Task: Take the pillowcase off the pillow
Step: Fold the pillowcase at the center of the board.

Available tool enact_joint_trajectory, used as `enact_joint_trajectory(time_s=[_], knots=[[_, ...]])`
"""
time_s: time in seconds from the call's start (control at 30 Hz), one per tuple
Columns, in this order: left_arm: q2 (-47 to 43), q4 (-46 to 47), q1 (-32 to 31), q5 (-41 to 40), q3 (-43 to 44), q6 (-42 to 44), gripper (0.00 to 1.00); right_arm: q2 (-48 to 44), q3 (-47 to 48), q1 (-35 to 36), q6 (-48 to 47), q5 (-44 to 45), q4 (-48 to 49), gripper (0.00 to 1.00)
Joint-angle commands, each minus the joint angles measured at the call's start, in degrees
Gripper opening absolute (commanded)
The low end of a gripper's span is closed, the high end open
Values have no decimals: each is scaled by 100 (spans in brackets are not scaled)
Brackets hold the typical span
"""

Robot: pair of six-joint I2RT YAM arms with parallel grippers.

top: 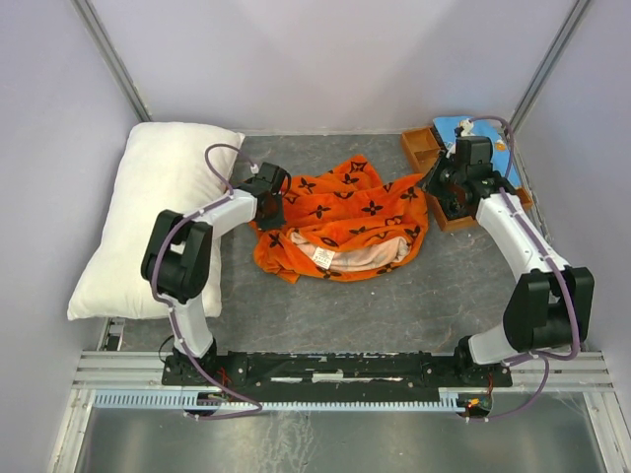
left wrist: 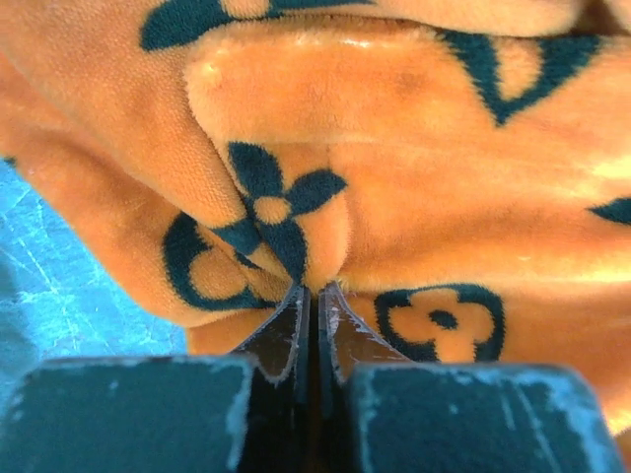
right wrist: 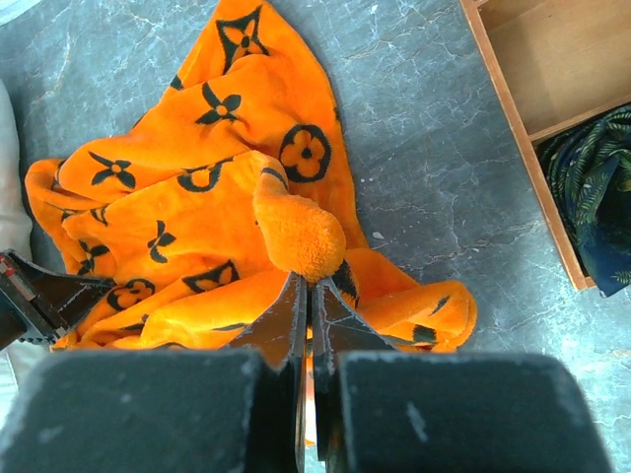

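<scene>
The orange pillowcase (top: 345, 217) with black flower motifs lies crumpled mid-table, its pale lining showing at the near opening. The white pillow (top: 158, 222) lies apart from it along the left side, bare. My left gripper (top: 268, 202) sits at the pillowcase's left edge. In the left wrist view its jaws (left wrist: 315, 291) are shut, pinching a fold of the orange pillowcase (left wrist: 394, 197). My right gripper (top: 436, 189) is at the cloth's right edge. Its jaws (right wrist: 311, 283) are shut on a raised tuft of the pillowcase (right wrist: 197, 197).
A wooden tray (top: 422, 148) stands at the back right behind the right gripper, with a light-blue patterned cloth (top: 455, 128) by it. In the right wrist view the tray (right wrist: 552, 59) holds a dark leafy cloth (right wrist: 592, 187). Pale walls enclose the table.
</scene>
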Motion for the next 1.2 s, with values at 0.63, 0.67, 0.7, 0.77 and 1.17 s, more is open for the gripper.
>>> enact_joint_trajectory(time_s=[0.63, 0.67, 0.7, 0.77, 1.17], knots=[[-4883, 67, -1651, -822, -3702, -1707, 99, -1029, -560, -5, 394, 547, 335, 1], [-4773, -12, -1597, -699, -3574, -1580, 99, -944, -555, 1, 446, 494, 377, 1], [-4631, -48, -1496, -521, -3372, -1388, 99, -867, -530, -3, 499, 422, 427, 1], [-4291, -60, -1107, -8, -2914, -1007, 99, -691, -463, -5, 581, 289, 532, 2], [-2918, 796, 1424, 3395, -1932, -669, 94, -322, -198, -1, 418, 23, 455, 2]])
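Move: The left fingers are shut on the pillowcase near its left end, just above the board; the pillowcase's pink-lined opening, over which that cloth is to go, has its middle about 17 cm to the right and 7 cm nearer the base, and the white tag sits 10 cm right and 7 cm back. The pillow lies about 22 cm to the left, level with the hand. For the right hand, holding the raised right corner, the opening is roughly 11 cm left, 12 cm back and 17 cm below, and the wooden box 12 cm right, 8 cm ahead and 17 cm down. Still pinching the cloth, the left hand whips it about 13 cm straight up, then swings back towards the base, opening wide to let it go on the way, and dips to some 17 cm behind its start before coming forward about 10 cm and up 5 cm with open fingers over the left end of the pillowcase, its left side rolling down some 25 degrees. Meanwhile the right hand keeps its shut grip on the raised right corner, rising about 6 cm and easing slightly back with the throw, then sinking again to its old height. ##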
